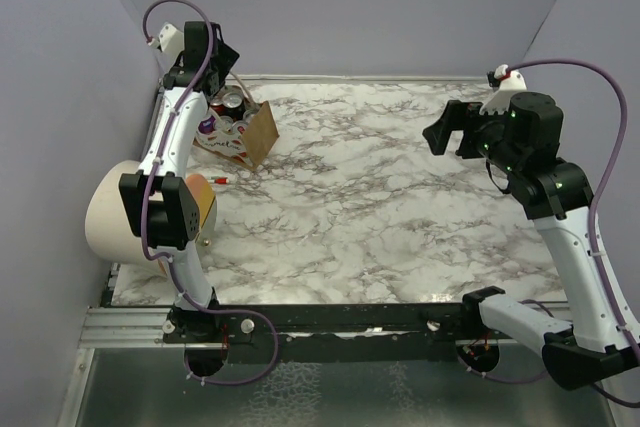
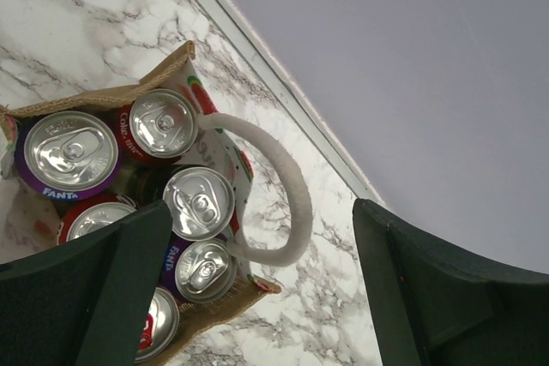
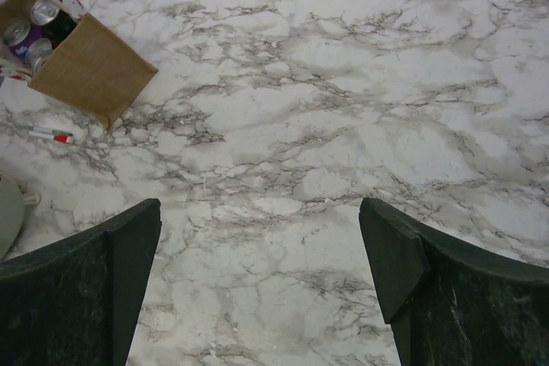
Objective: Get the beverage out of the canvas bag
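The brown canvas bag (image 1: 255, 134) stands at the table's far left, holding several upright beverage cans (image 1: 232, 99). In the left wrist view its rim (image 2: 103, 93) and white loop handle (image 2: 293, 199) show, with a purple Fanta can (image 2: 70, 153), a red Coke can (image 2: 163, 123) and more silver-topped cans (image 2: 199, 203). My left gripper (image 1: 222, 55) hovers above the bag's far side, open and empty (image 2: 262, 212). My right gripper (image 1: 447, 133) is open and empty above the right of the table (image 3: 257, 207). The bag also shows far off in the right wrist view (image 3: 90, 70).
A large cream cylinder with an orange disc (image 1: 115, 212) lies at the left edge, beside my left arm. A small red and white pen (image 1: 218, 180) lies on the marble in front of the bag, also in the right wrist view (image 3: 51, 135). Purple walls enclose the table.
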Available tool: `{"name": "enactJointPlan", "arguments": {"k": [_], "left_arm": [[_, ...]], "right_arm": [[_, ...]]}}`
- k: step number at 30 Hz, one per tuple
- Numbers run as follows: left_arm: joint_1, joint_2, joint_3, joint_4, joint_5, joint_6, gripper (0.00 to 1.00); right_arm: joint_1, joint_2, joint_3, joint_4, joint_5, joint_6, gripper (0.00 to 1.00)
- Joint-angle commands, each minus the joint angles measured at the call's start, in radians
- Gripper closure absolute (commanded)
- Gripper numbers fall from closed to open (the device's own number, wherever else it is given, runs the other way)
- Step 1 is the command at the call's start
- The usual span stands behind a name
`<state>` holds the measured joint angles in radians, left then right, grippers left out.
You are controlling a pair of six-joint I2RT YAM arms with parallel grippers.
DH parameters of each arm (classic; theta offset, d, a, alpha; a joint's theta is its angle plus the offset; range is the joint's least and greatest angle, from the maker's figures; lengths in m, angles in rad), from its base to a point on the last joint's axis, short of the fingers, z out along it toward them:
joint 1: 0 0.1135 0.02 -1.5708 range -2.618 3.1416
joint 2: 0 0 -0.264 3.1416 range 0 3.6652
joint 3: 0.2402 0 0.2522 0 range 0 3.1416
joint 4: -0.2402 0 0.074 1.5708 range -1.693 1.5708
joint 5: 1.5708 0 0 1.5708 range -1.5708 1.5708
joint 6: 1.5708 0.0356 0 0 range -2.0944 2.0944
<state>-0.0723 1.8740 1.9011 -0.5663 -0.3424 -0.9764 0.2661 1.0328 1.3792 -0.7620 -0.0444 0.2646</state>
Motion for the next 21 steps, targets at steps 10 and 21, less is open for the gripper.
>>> {"name": "enactJointPlan", "arguments": {"k": [10,21], "left_arm": [[-0.005,0.056,0.048,0.064,0.083,-0.001,0.23],[-0.042,0.151,0.152,-0.012,0.253,0.076,0.56]], "right_arm": [[-0.007,0.007,0.021,0.023,-0.058,-0.001,0.01],[-0.007,0.012,0.019,0.011,-0.093,0.003,0.01]]}}
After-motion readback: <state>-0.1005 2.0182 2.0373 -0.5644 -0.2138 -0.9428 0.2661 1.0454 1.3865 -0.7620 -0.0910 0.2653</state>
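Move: The bag's far handle arches about 3 cm to the right of my left hand and some 6 cm below it, level with it in reach. The dark can next to that handle stands roughly 6 cm back, 2 cm right and 14 cm down; the Fanta can is about 11 cm back, 3 cm left and 13 cm down. From my right hand the handle is some 25 cm ahead, 54 cm left and 12 cm below. I narrow my left fingers from nearly wide open to about half while easing the hand roughly 3 cm forward. I carry it about 4 cm right too, mostly late, when it also dips about 2 cm. The handle comes in between the fingertips, close to the finger nearer the cans, as the hand turns some 10 degrees clockwise; I don't pinch it yet. ##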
